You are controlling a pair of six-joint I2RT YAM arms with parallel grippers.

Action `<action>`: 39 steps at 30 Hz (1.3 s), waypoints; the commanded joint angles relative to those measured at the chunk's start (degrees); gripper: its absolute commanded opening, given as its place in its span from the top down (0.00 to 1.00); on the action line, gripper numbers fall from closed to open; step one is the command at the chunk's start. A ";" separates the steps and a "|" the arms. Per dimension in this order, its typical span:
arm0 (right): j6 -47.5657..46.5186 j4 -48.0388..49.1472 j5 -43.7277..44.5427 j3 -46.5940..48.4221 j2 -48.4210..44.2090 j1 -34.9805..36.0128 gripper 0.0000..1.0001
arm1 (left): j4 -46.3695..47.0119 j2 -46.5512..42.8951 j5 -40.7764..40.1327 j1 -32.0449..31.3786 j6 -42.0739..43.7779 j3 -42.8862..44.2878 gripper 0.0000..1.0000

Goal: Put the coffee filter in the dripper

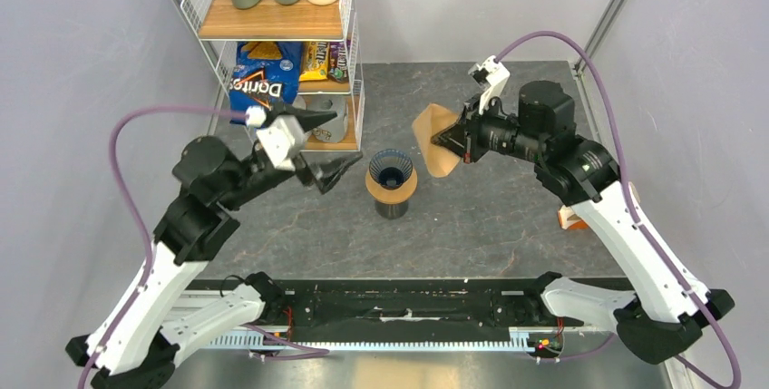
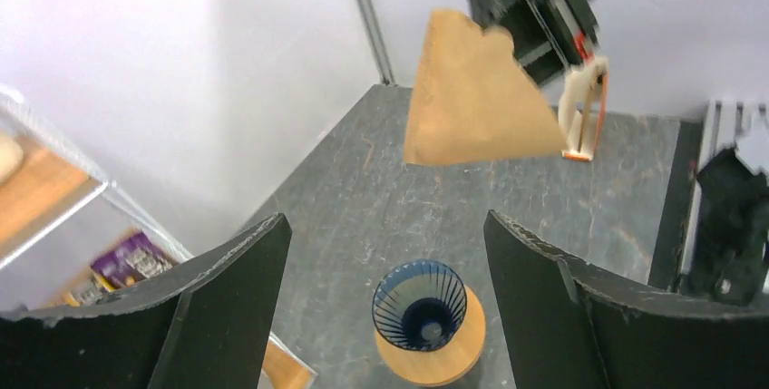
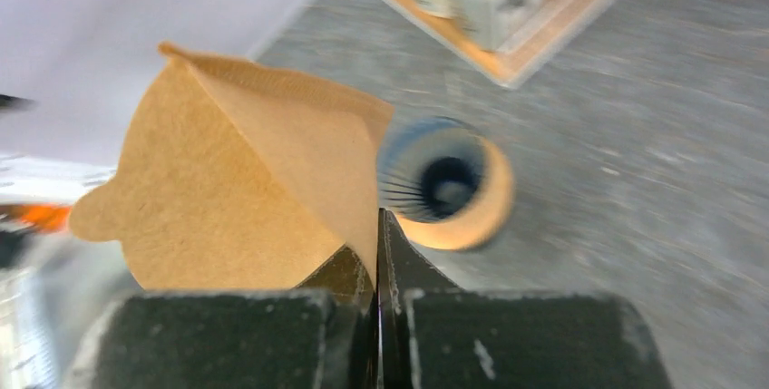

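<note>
The coffee filter [image 1: 435,138] is a light-brown paper cone held in the air to the right of the dripper. My right gripper [image 1: 451,142] is shut on its edge; the right wrist view shows the filter [image 3: 245,180] pinched between the closed fingers [image 3: 399,267]. The dripper [image 1: 391,168], a dark blue ribbed cone, sits on a tan wooden ring [image 1: 391,191] over a dark cup. My left gripper [image 1: 347,141] is open and empty, left of the dripper. Between its fingers the left wrist view shows the dripper [image 2: 420,305] below and the filter [image 2: 476,99] above.
A wire shelf rack [image 1: 281,17] stands at the back left with bottles, a Doritos bag [image 1: 263,79] and snack packs. An orange-and-white holder [image 1: 569,217] sits on the table by the right arm. Side walls close in the workspace.
</note>
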 commanded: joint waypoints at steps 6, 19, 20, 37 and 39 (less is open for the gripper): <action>23.82 18.21 -32.72 -5.91 -2.70 -0.54 1.00 | -0.27 -2.96 13.63 0.03 31.49 -11.20 0.14; 25.70 21.05 -34.09 -10.75 -1.72 -0.47 1.00 | -0.97 2.85 3.26 -10.65 37.98 -8.12 0.23; 25.49 20.68 -34.03 -10.72 -1.56 -0.47 1.00 | -0.78 3.23 2.71 -10.89 37.51 -7.73 0.25; 21.97 15.36 -29.03 -9.61 -1.12 -0.45 1.00 | -2.84 6.04 -1.21 -13.90 37.35 -4.82 0.76; 21.98 15.27 -28.62 -9.62 -1.09 -0.45 1.00 | -2.91 5.94 -1.25 -13.99 37.33 -4.84 0.79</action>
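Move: The left hand, open and empty, has the coffee filter about 17 cm to its right, some 4 cm ahead and 9 cm lower. The dripper lies roughly 8 cm right, 3 cm ahead and 23 cm below it, with the carafe about 10 cm straight under the dripper. From the right hand, which already pinches the filter, the dripper is some 9 cm left, 2 cm back and 15 cm below. The left fingers close from wide to nearly shut on the filter's narrow corner, after that hand drops about 9 cm and moves 6 cm right, its tips swinging clockwise and dipping as the wrist rolls. The right hand keeps its pinch and first carries the filter about 8 cm back and 5 cm left towards the left hand, rising then sinking again, its fingers swinging some 25 degrees counter-clockwise. ##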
